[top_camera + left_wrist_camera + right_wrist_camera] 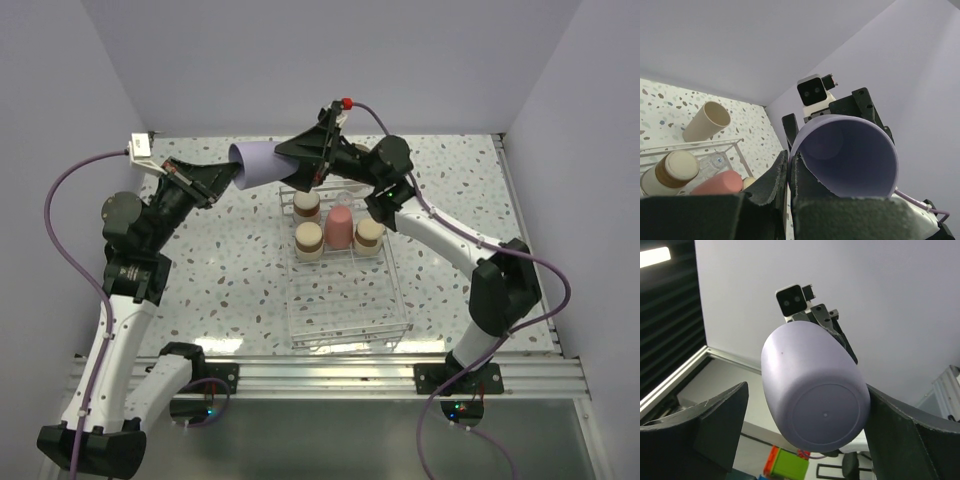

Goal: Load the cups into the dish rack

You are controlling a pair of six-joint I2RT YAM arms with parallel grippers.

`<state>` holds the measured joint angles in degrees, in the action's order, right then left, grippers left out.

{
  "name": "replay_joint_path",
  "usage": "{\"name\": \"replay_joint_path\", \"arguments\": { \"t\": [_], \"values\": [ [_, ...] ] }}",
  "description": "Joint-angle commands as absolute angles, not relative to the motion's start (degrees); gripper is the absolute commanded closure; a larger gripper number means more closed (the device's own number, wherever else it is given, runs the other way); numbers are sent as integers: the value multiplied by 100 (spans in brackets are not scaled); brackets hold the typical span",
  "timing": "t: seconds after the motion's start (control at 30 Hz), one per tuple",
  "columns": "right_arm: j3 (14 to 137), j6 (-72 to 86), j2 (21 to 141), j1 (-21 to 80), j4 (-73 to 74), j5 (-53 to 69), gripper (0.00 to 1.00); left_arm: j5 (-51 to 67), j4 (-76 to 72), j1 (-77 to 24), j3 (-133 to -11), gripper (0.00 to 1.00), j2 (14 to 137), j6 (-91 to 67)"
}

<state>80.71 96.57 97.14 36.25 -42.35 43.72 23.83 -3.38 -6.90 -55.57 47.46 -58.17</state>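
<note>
A lavender cup hangs on its side in the air behind the dish rack. My left gripper is shut on its rim; in the left wrist view the pads pinch the wall beside the cup's mouth. My right gripper is open around the cup's base, its right finger at the cup's side, the left one apart. In the rack stand three brown-grey cups and a coral-red cup. A beige cup stands on the table behind the rack.
A tiny clear cup sits inside the rack near its back wire wall. The two arms meet over the rack's back end. White walls enclose the speckled table on the left, back and right.
</note>
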Motion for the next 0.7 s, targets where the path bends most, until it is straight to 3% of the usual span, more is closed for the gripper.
{"name": "replay_joint_path", "arguments": {
  "t": [0.0, 0.1, 0.33, 0.5, 0.53, 0.6, 0.63, 0.67],
  "values": [
    [7945, 10528, 9747, 3621, -5517, 4096, 10, 2312, -536, -712, -5485, 100, 4685, -5924],
    [7954, 10933, 9923, 3612, -6081, 4017, 24, 2285, -527, -712, -5397, 100, 4658, -5950],
    [8103, 10775, 9941, 3612, -5845, 4166, 60, 2268, -343, -712, -5361, 100, 4719, -5907],
    [8086, 10574, 9897, 3612, -5643, 4288, 83, 2311, -88, -712, -5458, 77, 4799, -5748],
    [8086, 10512, 9879, 3612, -5477, 4324, 86, 2303, -18, -712, -5562, 67, 4851, -5618],
    [8077, 10354, 9844, 3621, -5353, 4368, 89, 2285, 377, -712, -5712, 60, 4922, -5468],
    [8060, 10310, 9835, 3612, -5239, 4412, 90, 2268, 474, -712, -5843, 47, 4974, -5319],
    [8068, 10205, 9809, 3612, -5177, 4438, 91, 2259, 631, -712, -5906, 41, 4992, -5248]
  ]
}}
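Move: Between the two hands hangs the purple cup, lying on its side. Its middle is about 5 cm to the right hand's left and level with it. From the left hand it is some 6 cm to the right, 2 cm ahead and 2 cm up. Below the right hand by roughly 35 cm are the rack's cups: the near cream cup 4 cm ahead and 2 cm right, the far cream cup 15 cm ahead and 2 cm right, the pink cup 9 cm ahead and 10 cm right. Closing its wide-open fingers from both sides, the right hand grips the purple cup's base end, drifting about 1 cm forward and down with a slight tilt. Once that grip has settled, the left fingers, until then pinching the rim, spread to about half open and let go, and the left hand sinks about 2.5 cm and eases 1 cm forward. ##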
